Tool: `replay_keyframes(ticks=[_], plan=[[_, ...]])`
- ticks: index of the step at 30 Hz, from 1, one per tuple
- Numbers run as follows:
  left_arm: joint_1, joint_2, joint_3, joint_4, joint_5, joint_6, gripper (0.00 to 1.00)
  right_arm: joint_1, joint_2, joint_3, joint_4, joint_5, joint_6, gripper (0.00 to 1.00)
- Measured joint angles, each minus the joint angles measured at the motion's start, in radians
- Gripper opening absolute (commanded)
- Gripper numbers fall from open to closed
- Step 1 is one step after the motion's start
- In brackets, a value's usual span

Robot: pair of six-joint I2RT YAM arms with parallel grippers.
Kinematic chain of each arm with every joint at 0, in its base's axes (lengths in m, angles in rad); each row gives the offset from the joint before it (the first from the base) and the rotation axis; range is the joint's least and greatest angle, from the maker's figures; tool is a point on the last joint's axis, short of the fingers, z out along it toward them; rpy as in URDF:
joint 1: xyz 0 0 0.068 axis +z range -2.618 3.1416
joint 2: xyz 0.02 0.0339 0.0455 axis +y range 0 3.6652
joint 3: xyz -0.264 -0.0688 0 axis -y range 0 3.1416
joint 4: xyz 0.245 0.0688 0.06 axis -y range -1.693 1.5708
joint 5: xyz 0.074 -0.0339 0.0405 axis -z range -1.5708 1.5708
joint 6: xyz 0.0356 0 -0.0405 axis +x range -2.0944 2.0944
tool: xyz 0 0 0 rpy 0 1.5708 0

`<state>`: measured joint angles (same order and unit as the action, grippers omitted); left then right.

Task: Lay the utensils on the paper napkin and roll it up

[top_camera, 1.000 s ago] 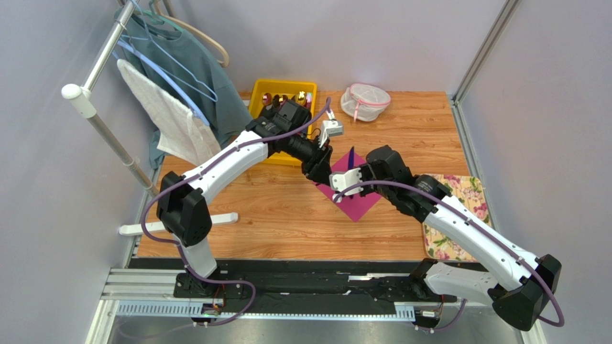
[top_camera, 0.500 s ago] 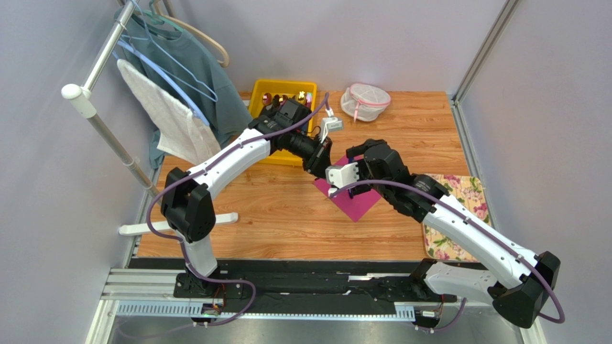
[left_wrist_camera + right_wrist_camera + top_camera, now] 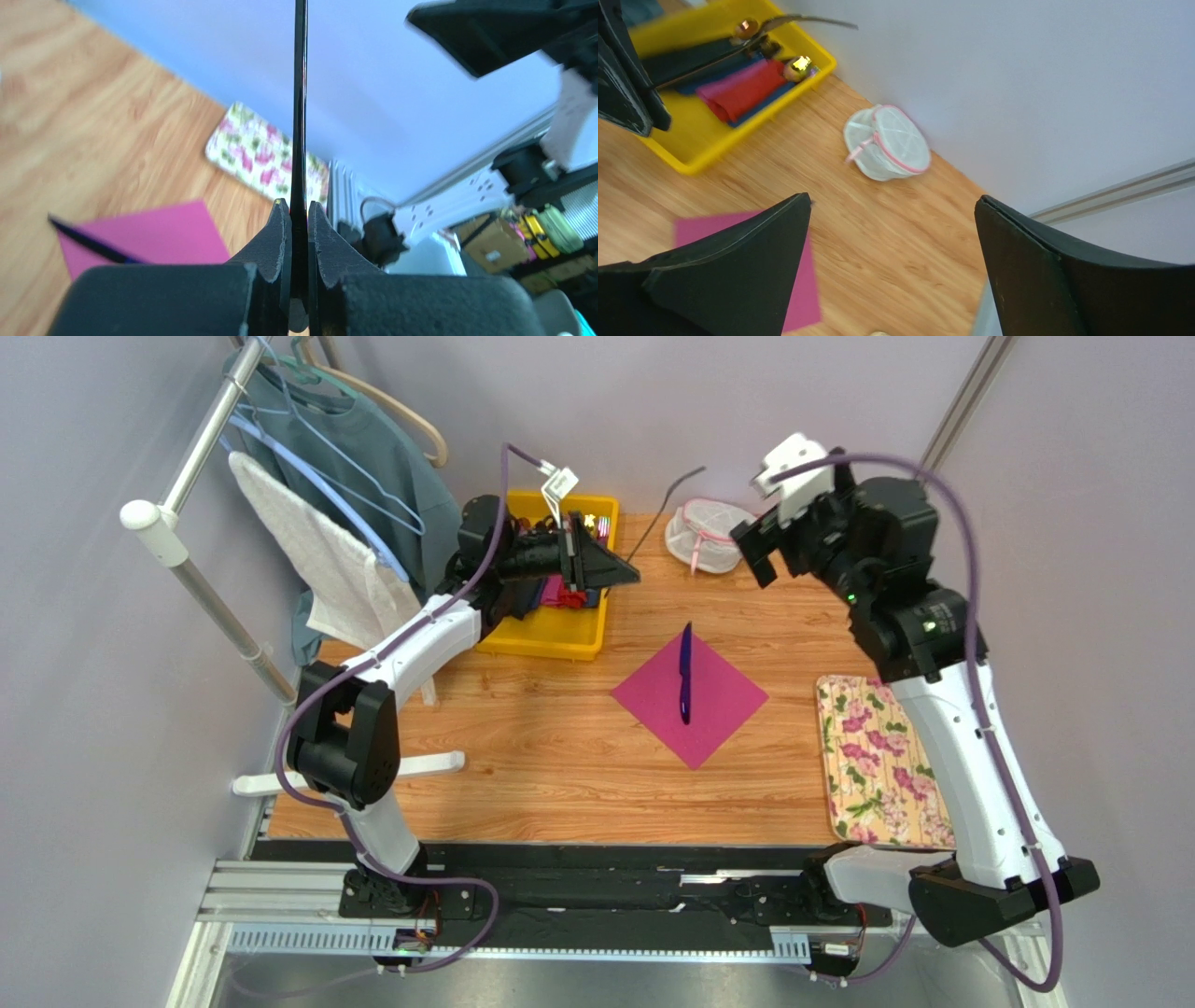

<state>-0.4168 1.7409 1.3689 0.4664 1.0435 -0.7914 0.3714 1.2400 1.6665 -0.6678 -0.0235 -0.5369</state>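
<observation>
The magenta paper napkin (image 3: 709,707) lies flat as a diamond on the table, with one dark blue utensil (image 3: 685,672) lying along its middle. My left gripper (image 3: 624,577) is raised beside the yellow bin and shut on a second slim dark utensil (image 3: 666,507) that points up and right. In the left wrist view that utensil (image 3: 300,105) stands edge-on between the closed jaws (image 3: 300,206), with the napkin (image 3: 161,227) below. My right gripper (image 3: 758,557) is open and empty, high above the table's back right; its wrist view (image 3: 892,203) shows a napkin corner (image 3: 805,294).
A yellow bin (image 3: 582,637) with sleeved cutlery stands at the back left of the napkin. A white mesh pouch (image 3: 713,532) lies at the back. A floral cloth (image 3: 884,763) lies at the right edge. A clothes rack with garments (image 3: 323,504) stands at the left.
Both arms have lifted away from the napkin. The left arm swung back up beside the bin with a utensil in its jaws. The right arm rose to the back right.
</observation>
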Motion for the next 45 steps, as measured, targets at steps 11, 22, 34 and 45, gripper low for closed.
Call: replay_keyframes(ticks=[11, 22, 34, 45], plan=[[0.004, 0.000, 0.035, 0.378, -0.138, -0.327, 0.00, -0.093, 0.081, 0.026, 0.200, -0.420, 0.840, 0.70], [0.004, 0.006, 0.047, 0.515, -0.154, -0.532, 0.00, -0.111, 0.230, -0.021, 0.585, -0.569, 1.397, 0.56], [0.002, 0.016, 0.048, 0.595, -0.138, -0.663, 0.00, -0.099, 0.282, 0.020, 0.746, -0.660, 1.528, 0.42], [-0.019, 0.036, 0.048, 0.626, -0.120, -0.689, 0.00, -0.090, 0.315, 0.027, 0.785, -0.675, 1.540, 0.39]])
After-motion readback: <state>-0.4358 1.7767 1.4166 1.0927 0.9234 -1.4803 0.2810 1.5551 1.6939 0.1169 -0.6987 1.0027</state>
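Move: The fork, held upright-ish by its handle in the left fingers, has its middle about 12 cm left of the right hand, 5 cm ahead and 6 cm below. The left hand finds the right gripper some 15 cm to its right and 10 cm higher. From the right hand, the napkin with the knife lies about 6 cm left and 2 cm back, the mesh cover 28 cm straight ahead, both nearly 40 cm down. Leftward some 14 cm goes the right hand, also rising about 7 cm, rolling over and swinging round to point mostly left while its wide-open fingers close to under half, coming up to the fork's upper half. The left hand keeps its pinch on the handle and lifts the fork about 11 cm, mostly early on, its fingertips tilting upward. ##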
